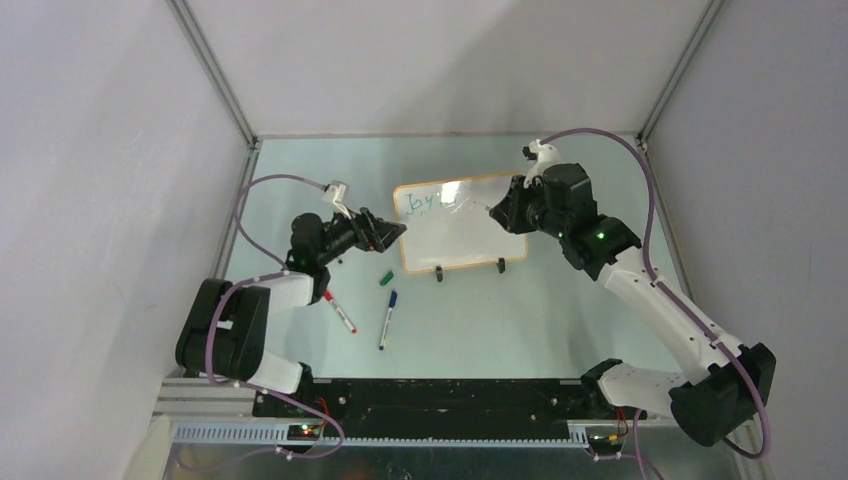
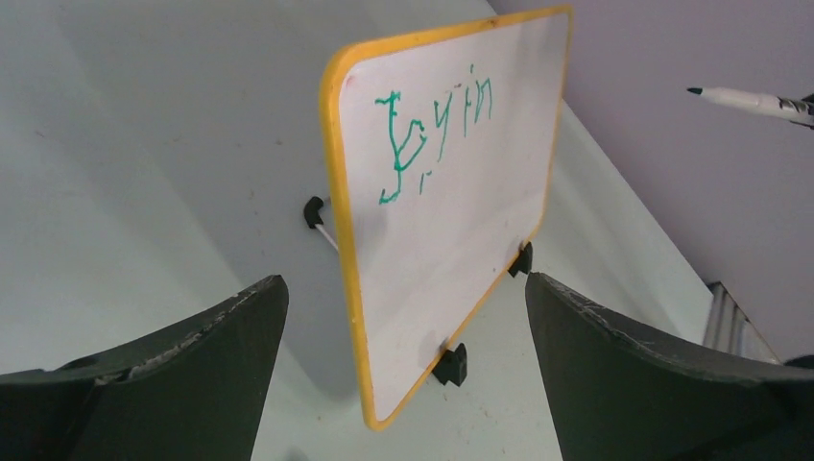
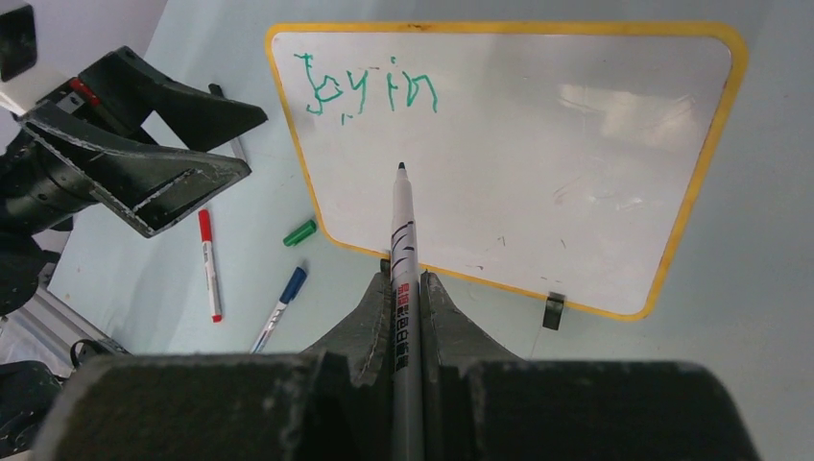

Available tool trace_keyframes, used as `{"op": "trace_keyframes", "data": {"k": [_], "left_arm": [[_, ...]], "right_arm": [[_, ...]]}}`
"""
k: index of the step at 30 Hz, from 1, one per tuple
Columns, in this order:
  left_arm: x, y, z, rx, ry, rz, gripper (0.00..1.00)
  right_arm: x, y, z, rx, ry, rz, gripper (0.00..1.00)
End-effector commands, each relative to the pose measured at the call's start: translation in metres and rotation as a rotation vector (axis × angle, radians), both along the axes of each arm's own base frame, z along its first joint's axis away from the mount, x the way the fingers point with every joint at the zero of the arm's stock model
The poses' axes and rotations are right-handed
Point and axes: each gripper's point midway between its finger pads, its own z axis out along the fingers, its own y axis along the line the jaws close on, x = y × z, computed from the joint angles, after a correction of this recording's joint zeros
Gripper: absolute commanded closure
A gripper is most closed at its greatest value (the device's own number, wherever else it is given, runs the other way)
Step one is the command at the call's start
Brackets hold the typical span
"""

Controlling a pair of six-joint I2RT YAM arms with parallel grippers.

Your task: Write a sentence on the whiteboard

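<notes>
The whiteboard [image 1: 465, 240] [image 2: 451, 240] [image 3: 538, 173] stands upright on two black clip feet at mid-table. Of the sentence [image 1: 425, 203] [image 2: 432, 130] [image 3: 370, 91], green letters reading "Joy in" run along the top left. My right gripper [image 1: 505, 212] [image 3: 405, 280] is shut on a white marker [image 3: 402, 240] [image 2: 749, 100]. The marker's dark tip points at the board's middle and hangs in the air in front of it. My left gripper [image 1: 385, 232] [image 2: 403, 279] is wide open, with its jaws just left of the board's left edge and touching nothing.
On the table in front of the board lie a red-capped marker [image 1: 340, 312] [image 3: 208, 264], a blue-capped marker [image 1: 387, 318] [image 3: 280, 307] and a loose green cap [image 1: 386, 278] [image 3: 299, 232]. Grey walls enclose the table on three sides.
</notes>
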Motion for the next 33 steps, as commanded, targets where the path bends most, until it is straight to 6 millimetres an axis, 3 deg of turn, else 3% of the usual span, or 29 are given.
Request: {"op": "trace_keyframes", "data": {"k": [1, 4, 8, 13, 14, 15, 16, 23, 33], "left_arm": [[0.002, -0.010, 0.018, -0.084, -0.049, -0.113, 0.01], [0.004, -0.009, 0.019, -0.117, -0.056, -0.112, 0.01], [0.014, -0.004, 0.003, -0.092, 0.010, -0.077, 0.01], [0.017, -0.018, 0.003, -0.126, 0.003, -0.201, 0.01], [0.015, -0.020, 0.016, -0.163, -0.042, -0.233, 0.01], [0.014, -0.021, 0.009, -0.185, -0.028, -0.241, 0.01], [0.011, -0.022, 0.021, -0.220, -0.078, -0.255, 0.00], [0.016, -0.023, 0.011, -0.299, -0.029, -0.283, 0.01], [0.021, -0.018, 0.005, -0.319, -0.007, -0.205, 0.35]], "right_arm": [[0.007, 0.011, 0.024, 0.030, -0.072, 0.038, 1.00], [0.008, 0.012, 0.022, 0.029, -0.066, 0.042, 1.00], [0.007, 0.010, 0.020, 0.018, -0.065, 0.039, 1.00], [0.008, 0.012, 0.020, 0.022, -0.068, 0.043, 1.00], [0.008, 0.013, 0.019, 0.020, -0.067, 0.044, 1.00], [0.008, 0.014, 0.019, 0.016, -0.069, 0.046, 1.00], [0.008, 0.015, 0.017, 0.011, -0.066, 0.047, 1.00], [0.007, 0.029, 0.013, -0.019, -0.086, 0.066, 1.00], [0.011, 0.035, 0.008, -0.032, -0.089, 0.067, 1.00]]}}
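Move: The whiteboard's left edge lies about 7 cm ahead of the open left hand, 3 cm to its right and 6 cm lower. The green cap is almost straight beneath this hand, some 14 cm down, with the blue marker 12 cm farther back. From the right hand, which holds a marker, the green writing is about 13 cm ahead, 14 cm left and 13 cm down. The whiteboard's middle is 11 cm ahead, 7 cm left, 17 cm down. Still pinching the marker, its tip clear of the whiteboard, the right hand makes a small adjustment, then shifts left about 3 cm and slightly down towards the green writing. The left hand eases right, forward and down, 2 cm or less each way, towards the left edge, rolling its left side down and turning clockwise; its wide-open fingers begin closing, by about a quarter. ##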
